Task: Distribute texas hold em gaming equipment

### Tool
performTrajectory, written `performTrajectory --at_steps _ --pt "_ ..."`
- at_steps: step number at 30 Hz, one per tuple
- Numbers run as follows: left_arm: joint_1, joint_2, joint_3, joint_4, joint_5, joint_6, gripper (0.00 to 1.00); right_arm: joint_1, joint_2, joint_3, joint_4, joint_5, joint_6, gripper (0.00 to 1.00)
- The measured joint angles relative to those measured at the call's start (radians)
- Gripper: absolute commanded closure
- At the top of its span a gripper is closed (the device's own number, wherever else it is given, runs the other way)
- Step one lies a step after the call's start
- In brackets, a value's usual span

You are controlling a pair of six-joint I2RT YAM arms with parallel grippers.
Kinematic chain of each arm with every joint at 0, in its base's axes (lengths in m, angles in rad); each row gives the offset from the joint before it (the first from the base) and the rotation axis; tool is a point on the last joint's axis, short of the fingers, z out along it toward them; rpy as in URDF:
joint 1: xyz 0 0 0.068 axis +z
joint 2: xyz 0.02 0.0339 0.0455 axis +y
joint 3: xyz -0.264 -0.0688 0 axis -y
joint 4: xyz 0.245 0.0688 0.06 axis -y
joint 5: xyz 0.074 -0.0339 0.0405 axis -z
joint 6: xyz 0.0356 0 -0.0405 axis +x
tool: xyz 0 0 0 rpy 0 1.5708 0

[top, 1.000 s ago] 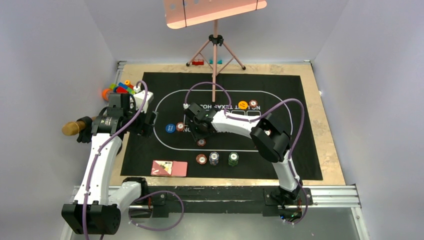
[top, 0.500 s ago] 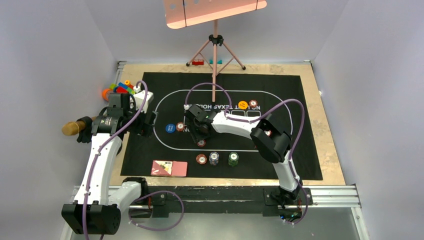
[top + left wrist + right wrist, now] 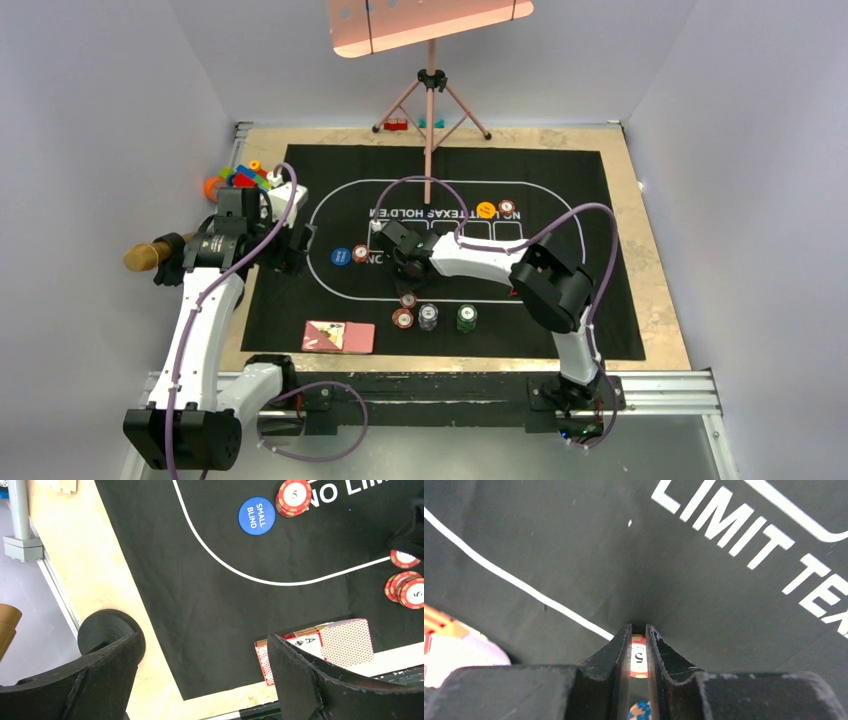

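Note:
My right gripper (image 3: 405, 268) hovers low over the black mat (image 3: 560, 320). Its jaws are almost shut, with only a thin slit and nothing between them. Through the slit of the right gripper (image 3: 638, 628) a red chip marked 5 (image 3: 638, 657) lies flat on the mat. That red chip (image 3: 408, 299) lies just beyond the red (image 3: 403, 318), grey (image 3: 428, 316) and green (image 3: 467, 318) chip stacks. My left gripper (image 3: 205, 675) stands wide open and empty over the mat's left edge, near the playing cards (image 3: 345, 642). A blue button (image 3: 256, 516) lies beside a red chip stack (image 3: 294, 497).
An orange button (image 3: 486, 210) and a red chip (image 3: 507, 207) lie at the far side of the mat. Colourful toy blocks (image 3: 240, 177) sit at the table's far left. A tripod (image 3: 431, 110) stands at the back, its pole reaching over the mat.
The single red chip has shifted toward the near edge, close to the red stack. The right gripper followed it and its jaws narrowed. The left arm has not moved.

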Motion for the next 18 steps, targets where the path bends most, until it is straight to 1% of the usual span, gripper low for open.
performTrajectory --at_steps 5,7,9,12,16,18 --pt "0.0 -0.001 0.0 0.0 -0.001 0.0 0.0 0.022 -0.03 -0.042 -0.012 -0.077 0.022 0.81" --pt "0.0 -0.001 0.0 0.0 -0.001 0.0 0.0 0.026 -0.031 -0.042 -0.02 -0.105 0.025 0.8" --pt "0.0 -0.002 0.0 0.0 -0.001 0.001 0.0 0.026 -0.032 -0.042 -0.034 -0.125 0.024 0.76" --pt "0.0 -0.006 0.0 0.0 -0.001 0.001 0.0 0.026 -0.032 -0.025 -0.074 -0.132 0.024 0.65" --pt "0.0 -0.009 0.0 0.0 -0.001 0.001 0.0 0.026 -0.036 0.053 -0.14 -0.097 0.009 0.43" --pt "0.0 -0.01 0.0 0.0 -0.002 0.002 0.0 0.026 -0.055 0.081 -0.153 -0.072 0.002 0.35"
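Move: The loose red chip lies just behind the right hand's nearly closed fingertips, about 3 cm back, 1 cm to their right and 1 cm below. The red stack stands some 7 cm back of that hand, neither left nor right of it, about 1 cm below; the blue-edged stack is about 7 cm back and 5 cm to its right, at its height. From the idle left hand, the loose chip lies some 30 cm right, 1 cm back and 17 cm below. With the fingertips on its far edge, the right hand keeps pushing the loose red chip back along the mat towards the red and blue-edged stacks, drawing in about 4 cm at table level. It then comes free, opening the fingers to about half and rising about 4 cm while easing forward some 2 cm. ##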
